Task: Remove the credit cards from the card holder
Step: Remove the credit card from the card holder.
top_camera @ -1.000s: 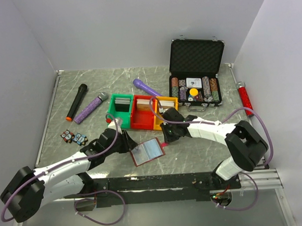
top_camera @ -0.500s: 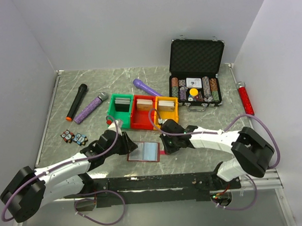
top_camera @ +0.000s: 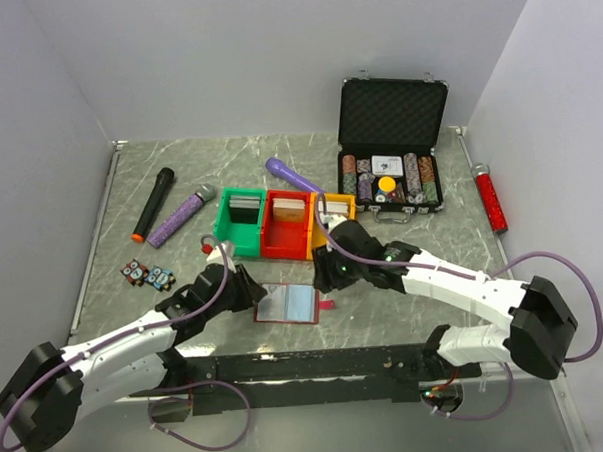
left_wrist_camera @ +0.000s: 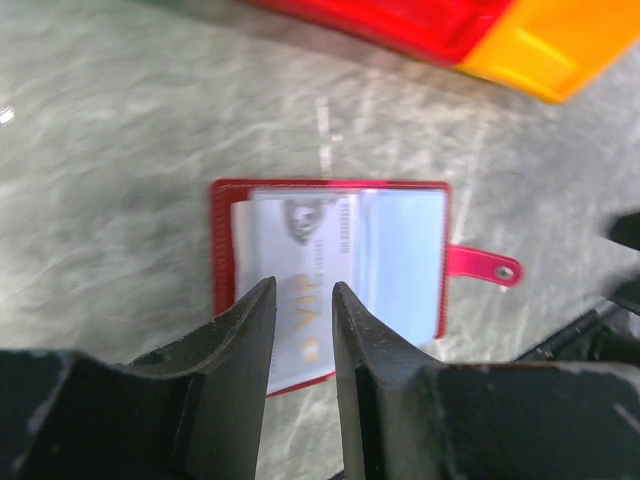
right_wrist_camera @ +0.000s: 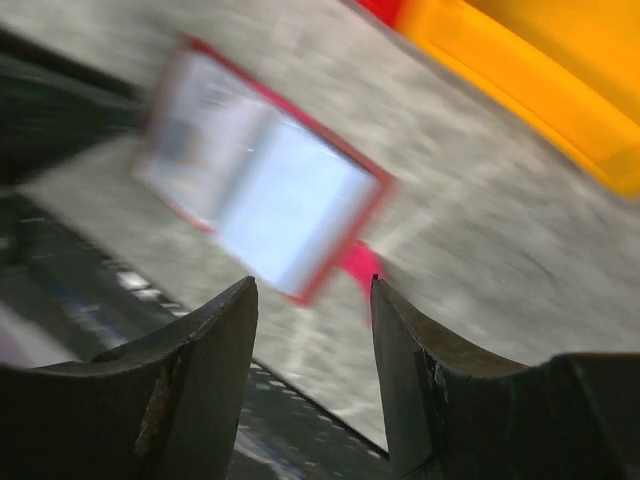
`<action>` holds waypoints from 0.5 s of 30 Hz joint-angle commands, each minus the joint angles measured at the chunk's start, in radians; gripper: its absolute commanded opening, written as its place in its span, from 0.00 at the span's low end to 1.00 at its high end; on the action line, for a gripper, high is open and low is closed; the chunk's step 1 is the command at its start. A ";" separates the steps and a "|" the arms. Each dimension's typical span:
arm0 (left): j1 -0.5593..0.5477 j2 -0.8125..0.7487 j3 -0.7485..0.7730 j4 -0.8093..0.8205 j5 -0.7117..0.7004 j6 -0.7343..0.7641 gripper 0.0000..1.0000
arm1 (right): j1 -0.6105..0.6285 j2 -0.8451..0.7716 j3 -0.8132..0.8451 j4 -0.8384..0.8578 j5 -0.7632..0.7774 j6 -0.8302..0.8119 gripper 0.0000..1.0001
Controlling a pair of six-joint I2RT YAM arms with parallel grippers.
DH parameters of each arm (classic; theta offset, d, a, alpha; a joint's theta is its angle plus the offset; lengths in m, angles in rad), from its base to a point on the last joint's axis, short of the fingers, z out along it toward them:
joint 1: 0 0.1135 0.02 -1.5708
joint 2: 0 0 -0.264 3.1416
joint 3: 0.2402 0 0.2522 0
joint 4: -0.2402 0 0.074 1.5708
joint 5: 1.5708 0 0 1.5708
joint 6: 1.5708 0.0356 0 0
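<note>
The card holder (top_camera: 287, 304) lies open and flat on the table, dark red with pale blue sleeves (left_wrist_camera: 400, 250) and its snap tab (left_wrist_camera: 485, 268) pointing right. A pale card with gold lettering (left_wrist_camera: 295, 235) shows in its left sleeve. My left gripper (top_camera: 246, 288) hovers at the holder's left edge; in its wrist view the gripper (left_wrist_camera: 303, 290) has its jaws narrowly apart, with nothing pinched between them. My right gripper (top_camera: 329, 275) sits just past the tab, open (right_wrist_camera: 312, 284) and empty, above the blurred holder (right_wrist_camera: 260, 180).
Green (top_camera: 239, 221), red (top_camera: 284, 224) and yellow (top_camera: 333, 207) bins stand right behind the holder. An open black chip case (top_camera: 393, 132) is at the back right. Two microphones (top_camera: 152, 203) lie at the left, a red cylinder (top_camera: 489, 200) at the right, and the black rail (top_camera: 308, 364) runs close in front.
The holder, tilted up between both grippers a second ago, now lies flat. The right gripper has opened and lifted back off the tab side. The left gripper has drawn slightly left.
</note>
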 commanded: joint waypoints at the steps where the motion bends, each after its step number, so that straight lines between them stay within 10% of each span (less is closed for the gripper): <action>1: -0.004 0.012 -0.017 -0.007 -0.059 -0.065 0.36 | 0.006 0.026 0.062 0.144 -0.205 -0.005 0.57; 15: -0.003 0.073 -0.050 0.012 -0.034 -0.065 0.35 | 0.011 0.297 0.136 0.333 -0.375 0.069 0.57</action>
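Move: The credit card, in the left pocket of the opened card holder, lies about 12 cm left of the right hand, 1 cm ahead and 9 cm below. The holder's red strap lies 2 cm to the right of the right hand, level with it, as low. From the left hand the card is some 3 cm right, 1 cm ahead and 6 cm down; the red bin's middle is about 20 cm ahead and 7 cm right, the green bin's 20 cm ahead and 4 cm left. Towards the card in the open holder's left page, the right hand swings some 8 cm left in a low arc, rising a little from beside the strap before sinking over the holder; its fingers stay open, and its left side rolls up 10 to 15 degrees while it turns slightly counter-clockwise. The left hand sinks 3 cm and eases slightly left to the holder's left edge, its opening unchanged; contact there can't be made out. ##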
